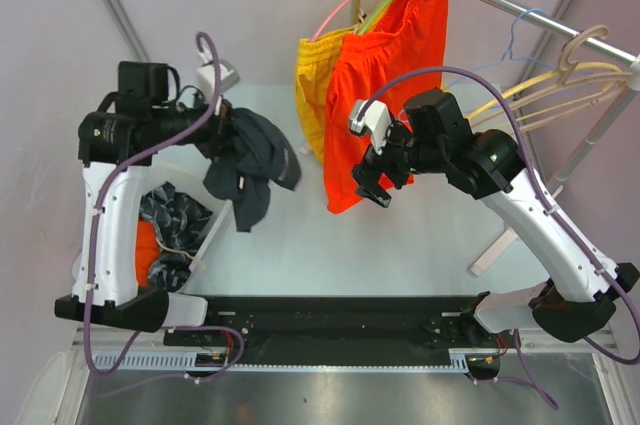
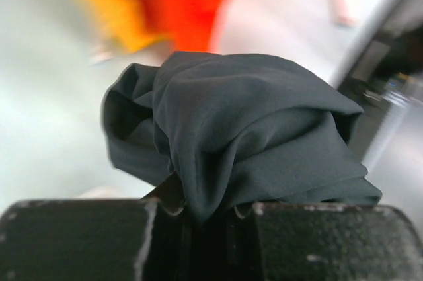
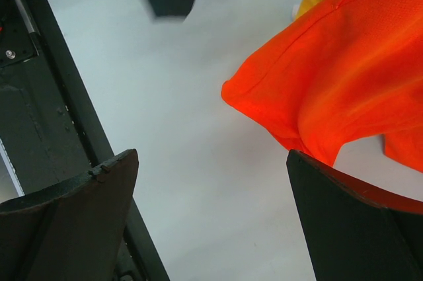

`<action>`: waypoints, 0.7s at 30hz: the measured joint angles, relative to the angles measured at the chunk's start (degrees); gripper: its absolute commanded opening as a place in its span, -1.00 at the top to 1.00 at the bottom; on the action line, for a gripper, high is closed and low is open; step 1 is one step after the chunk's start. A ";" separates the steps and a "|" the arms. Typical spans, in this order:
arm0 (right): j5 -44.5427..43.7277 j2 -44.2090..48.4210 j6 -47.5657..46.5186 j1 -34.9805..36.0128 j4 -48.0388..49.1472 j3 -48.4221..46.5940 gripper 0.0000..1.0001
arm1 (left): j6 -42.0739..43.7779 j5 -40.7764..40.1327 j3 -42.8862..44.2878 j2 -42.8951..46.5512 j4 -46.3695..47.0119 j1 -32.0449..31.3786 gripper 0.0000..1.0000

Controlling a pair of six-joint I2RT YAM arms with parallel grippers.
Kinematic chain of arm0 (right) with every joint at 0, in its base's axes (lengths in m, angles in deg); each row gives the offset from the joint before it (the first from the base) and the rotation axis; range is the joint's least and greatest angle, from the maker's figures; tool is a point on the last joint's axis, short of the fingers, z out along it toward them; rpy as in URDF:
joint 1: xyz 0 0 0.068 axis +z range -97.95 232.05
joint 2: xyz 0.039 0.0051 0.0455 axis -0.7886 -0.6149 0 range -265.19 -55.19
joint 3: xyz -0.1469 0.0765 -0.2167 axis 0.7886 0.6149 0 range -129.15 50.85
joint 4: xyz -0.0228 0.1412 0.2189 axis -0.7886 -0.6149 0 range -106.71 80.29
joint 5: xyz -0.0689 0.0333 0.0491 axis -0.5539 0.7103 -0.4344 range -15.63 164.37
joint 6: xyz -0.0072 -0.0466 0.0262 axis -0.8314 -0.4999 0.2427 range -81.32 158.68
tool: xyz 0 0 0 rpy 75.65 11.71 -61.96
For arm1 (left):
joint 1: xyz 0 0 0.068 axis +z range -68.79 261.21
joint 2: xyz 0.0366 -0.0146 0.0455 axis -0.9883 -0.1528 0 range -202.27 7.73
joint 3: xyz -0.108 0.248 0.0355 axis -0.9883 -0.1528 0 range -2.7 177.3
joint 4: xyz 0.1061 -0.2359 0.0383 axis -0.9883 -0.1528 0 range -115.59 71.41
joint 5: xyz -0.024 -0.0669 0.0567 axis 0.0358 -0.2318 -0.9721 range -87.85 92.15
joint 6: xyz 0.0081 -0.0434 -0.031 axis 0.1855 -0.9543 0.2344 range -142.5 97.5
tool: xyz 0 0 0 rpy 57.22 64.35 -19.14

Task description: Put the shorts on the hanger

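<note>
The dark navy shorts [image 1: 250, 167] hang bunched from my left gripper [image 1: 226, 141], lifted above the table's left side. In the left wrist view the shorts [image 2: 244, 129] fill the middle, and the gripper [image 2: 208, 218] is shut on a fold of the fabric. The thin light-blue hanger [image 1: 517, 35] hangs on the rail at the upper right, far from both grippers. My right gripper [image 1: 375, 183] stands open beside the lower hem of the orange shorts [image 1: 390, 75]. Nothing is between its jaws [image 3: 211, 162], and the orange cloth [image 3: 344, 76] brushes the right finger.
Yellow shorts [image 1: 318, 75] hang behind the orange pair on pink and green hangers. Cream hangers [image 1: 572, 73] hang on the rail [image 1: 500, 0] to the right of the blue one. A basket [image 1: 215, 230] of clothes sits at the lower left under the left arm.
</note>
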 measured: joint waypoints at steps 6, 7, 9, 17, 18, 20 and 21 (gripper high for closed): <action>1.14 1.42 -0.70 -1.60 -0.42 1.25 -0.99 | 3.06 11.02 -4.48 0.74 -2.34 -7.30 0.56; 1.31 1.79 -0.85 -1.88 -0.66 1.66 -0.99 | 3.63 11.89 -6.64 0.74 -2.69 -7.96 0.61; 1.33 2.56 -1.07 -2.27 -0.79 2.67 -0.99 | 3.78 11.08 -11.08 0.61 -1.97 -9.77 0.67; 1.38 4.70 -2.40 -3.39 -2.01 5.46 -0.99 | 1.36 -5.18 -22.25 -0.85 6.64 -27.43 -0.90; 1.51 4.98 -2.56 -3.52 -2.29 5.68 -0.99 | 1.36 -6.58 -22.49 -0.94 7.17 -27.80 -0.99; 1.88 5.95 -3.02 -3.69 -2.56 6.56 -1.00 | 1.09 -9.22 -22.86 -0.72 8.70 -26.91 -0.99; 2.19 6.67 -3.32 -3.72 -2.67 7.23 -0.99 | 0.92 -9.60 -23.23 -0.31 9.57 -25.90 -0.99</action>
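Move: The dark shorts still hang from the left fingers. The bare spot at the table's near edge where they are taken lies about 14 cm back, 12 cm right and 36 cm below that hand. The hanging orange shorts are roughly 9 cm ahead of it and 27 cm right, slightly lower; the white bin is some 25 cm left, 4 cm back and 35 cm down. From the right hand, that spot is about 11 cm back, 18 cm left, 33 cm down. The dark shorts are carried by the left hand to its right and back, then down towards the middle of the table's near edge, about 12 cm lower in all and some 20 degrees clockwise; late in the descent the fingers spread wide and let go of the cloth, well above the table. The right hand, open and empty, eases roughly 4 cm to its right and a little down and back. ##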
